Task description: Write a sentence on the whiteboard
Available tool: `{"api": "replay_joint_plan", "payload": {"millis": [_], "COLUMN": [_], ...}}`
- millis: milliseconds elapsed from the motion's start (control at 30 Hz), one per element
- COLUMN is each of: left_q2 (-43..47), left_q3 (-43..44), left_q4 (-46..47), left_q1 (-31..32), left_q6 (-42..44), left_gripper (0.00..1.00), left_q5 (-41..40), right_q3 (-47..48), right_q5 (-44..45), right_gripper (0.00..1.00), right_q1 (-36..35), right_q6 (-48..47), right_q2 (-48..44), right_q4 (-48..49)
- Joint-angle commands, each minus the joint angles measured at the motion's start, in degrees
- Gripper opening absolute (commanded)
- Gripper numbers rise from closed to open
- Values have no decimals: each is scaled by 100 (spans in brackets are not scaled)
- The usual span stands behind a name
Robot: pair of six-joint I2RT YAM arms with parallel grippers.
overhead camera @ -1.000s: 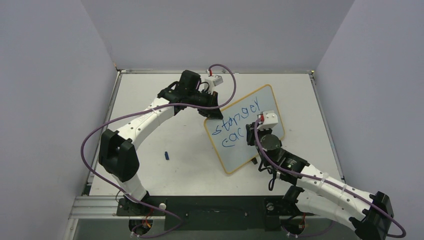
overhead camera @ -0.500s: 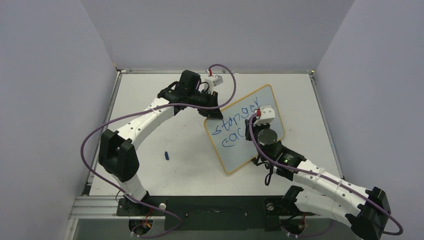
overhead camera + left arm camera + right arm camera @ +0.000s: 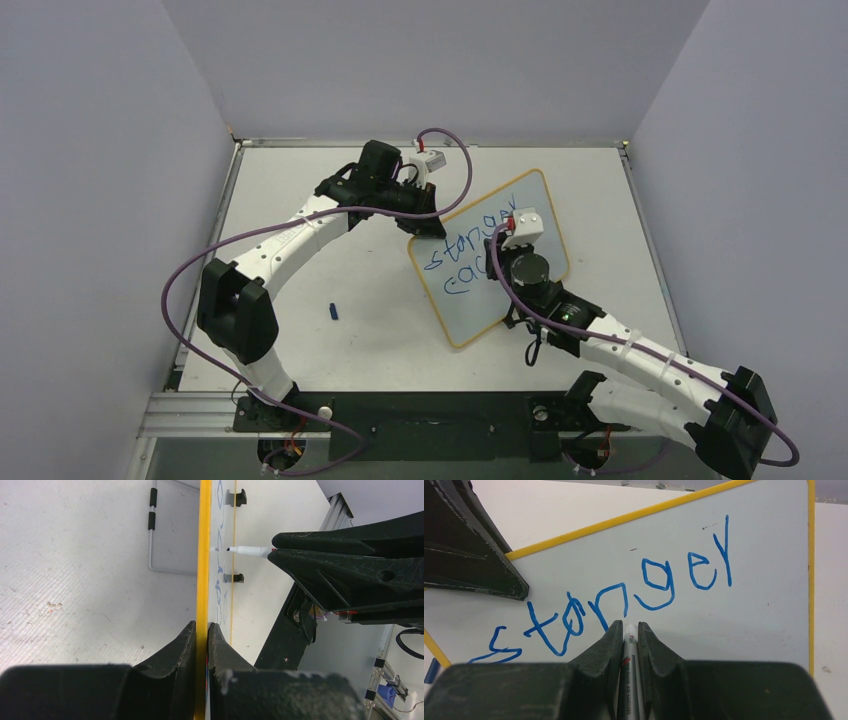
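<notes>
The whiteboard [image 3: 478, 312], yellow-framed, stands tilted on edge mid-table. My left gripper [image 3: 424, 222] is shut on its upper left edge; in the left wrist view the fingers [image 3: 202, 626] pinch the yellow frame [image 3: 204, 555]. The sentence [image 3: 463, 247] shows in blue as "stanger" [image 3: 727, 550], with "ca" below it in the top view. My right gripper [image 3: 498, 254] is shut on a white marker [image 3: 629, 642], just below "stanger". From the side, the marker [image 3: 250, 550] points at the board face with its tip very near it; contact is unclear. The right arm hides part of the writing.
A small blue marker cap [image 3: 334, 312] lies on the white table [image 3: 300, 190], left of the board. Two black feet [image 3: 239, 497] stick out of the board's face side, and a grey wire stand [image 3: 152, 530] lies behind it. Grey walls enclose the table.
My right gripper has carried the marker a little to the left across the board. The left arm and the board have not moved.
</notes>
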State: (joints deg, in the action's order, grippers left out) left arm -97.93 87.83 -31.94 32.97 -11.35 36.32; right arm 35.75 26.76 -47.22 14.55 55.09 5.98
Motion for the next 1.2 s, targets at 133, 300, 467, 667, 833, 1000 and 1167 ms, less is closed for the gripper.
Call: {"api": "replay_joint_plan", "payload": {"millis": [133, 300, 467, 667, 833, 1000, 1167], "left_q2": [285, 270, 268, 268, 284, 289, 284], "left_q3": [38, 45, 41, 41, 33, 32, 32], "left_q4": [264, 285, 291, 294, 277, 274, 274], "left_q1": [-47, -45, -46, -39, -29, -23, -19], "left_q6": [237, 231, 230, 230, 230, 239, 239], "left_gripper": [0, 0, 0, 0, 0, 0, 0], "left_q5": [-460, -459, -458, -459, -475, -476, -475], "right_q3": [-415, -736, -884, -1007, -1039, -928, -657], "right_q5": [-152, -194, -174, -195, -236, -234, -216], "right_gripper": [0, 0, 0, 0, 0, 0, 0], "right_q1": [44, 41, 38, 39, 35, 35, 37], "right_q6": [301, 492, 620, 725, 807, 803, 703], "right_q2": [-150, -306, -475, -605, -652, -651, -577], "right_q4": [239, 146, 22, -106, -161, -190, -210]}}
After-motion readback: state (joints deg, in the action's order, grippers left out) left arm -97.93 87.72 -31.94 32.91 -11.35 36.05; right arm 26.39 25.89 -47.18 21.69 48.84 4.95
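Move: The right hand holds the marker. The whiteboard spot in front of its tip lies about 6 cm ahead, 2 cm left and 1 cm below. The open bowl of the unfinished "d" is about 4 cm ahead, 3 cm left and 4 cm down, and the "a" 3 cm ahead, 6 cm left and 6 cm down. From the left hand, gripping the board's edge, the spot is some 11 cm right, 2 cm back and 4 cm down. Right hand sets the marker tip on the board and draws about 5 cm down, also back and right. ##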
